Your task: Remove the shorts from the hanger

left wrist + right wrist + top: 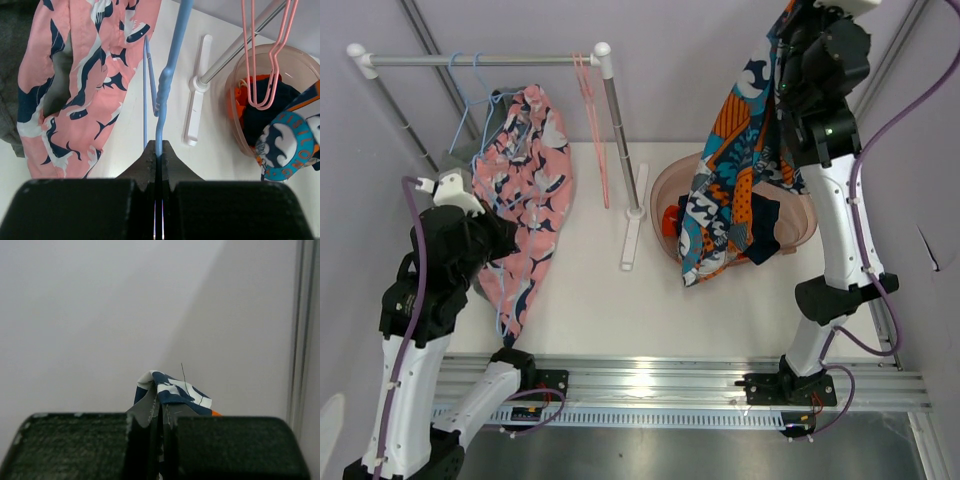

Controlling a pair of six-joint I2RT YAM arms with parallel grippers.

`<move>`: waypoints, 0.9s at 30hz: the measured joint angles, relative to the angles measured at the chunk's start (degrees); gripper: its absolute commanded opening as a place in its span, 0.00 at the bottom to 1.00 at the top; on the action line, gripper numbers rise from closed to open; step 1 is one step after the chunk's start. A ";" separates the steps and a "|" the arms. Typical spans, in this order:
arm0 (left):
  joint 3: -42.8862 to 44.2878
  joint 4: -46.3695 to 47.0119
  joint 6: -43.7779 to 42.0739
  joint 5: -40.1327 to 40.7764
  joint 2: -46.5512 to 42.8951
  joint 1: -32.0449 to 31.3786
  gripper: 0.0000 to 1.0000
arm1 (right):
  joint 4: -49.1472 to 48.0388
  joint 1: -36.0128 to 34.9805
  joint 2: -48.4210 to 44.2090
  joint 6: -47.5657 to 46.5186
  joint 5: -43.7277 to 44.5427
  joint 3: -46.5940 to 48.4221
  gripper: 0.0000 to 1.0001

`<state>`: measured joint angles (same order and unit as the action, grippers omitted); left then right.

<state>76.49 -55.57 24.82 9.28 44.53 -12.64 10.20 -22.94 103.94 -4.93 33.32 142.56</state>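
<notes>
Pink shorts [535, 170] with a dark shark print hang crumpled on a blue hanger [503, 318] at the left of the table. In the left wrist view the blue hanger [172, 55] runs straight into my left gripper [159, 150], which is shut on its wire, with the pink shorts [75, 75] to the left. The left gripper [500, 232] sits against the pink cloth. My right gripper [785, 35] is raised high and shut on a second pair of shorts [730, 170], orange, blue and white, dangling over the basin. A fold of that cloth [172, 390] pokes from the right gripper [161, 405].
A clothes rack with a rail [520, 60], a post [618, 150] and a white foot [197, 100] stands mid-table. Pink hangers [590, 110] hang near the post. A pink basin [802, 228] holds more clothes. Grey cloth [10, 75] lies at far left.
</notes>
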 measured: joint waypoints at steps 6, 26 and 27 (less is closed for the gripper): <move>0.00 0.76 0.00 0.00 1.11 0.00 0.00 | -3.13 2.21 -0.55 2.40 -4.68 0.50 0.00; 8.04 1.55 -1.97 1.75 9.46 0.00 0.00 | -19.52 1.29 -26.32 24.68 -10.64 -92.45 0.00; 9.03 1.51 -2.03 2.05 10.29 0.00 0.00 | -19.69 1.29 -26.88 26.18 -10.56 -94.01 0.00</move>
<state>85.52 -54.06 22.79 11.33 54.83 -12.64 -9.50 -21.65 77.06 21.26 22.76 48.56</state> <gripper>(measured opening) 0.028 0.011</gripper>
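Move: From the right hand, high up and already gripping the orange-and-blue patterned shorts, the basin's middle lies roughly 55 cm below, 6 cm back and 5 cm left; the rack's white foot is about 27 cm left, 7 cm back and 60 cm below. The left hand has the pink shorts some 12 cm ahead, a couple left and level in height; from this left hand the basin is about 16 cm ahead, 43 cm right and 28 cm lower. Right hand lowers its shorts some 45 cm towards the basin, fingers tipping down; left edges forward and up. ##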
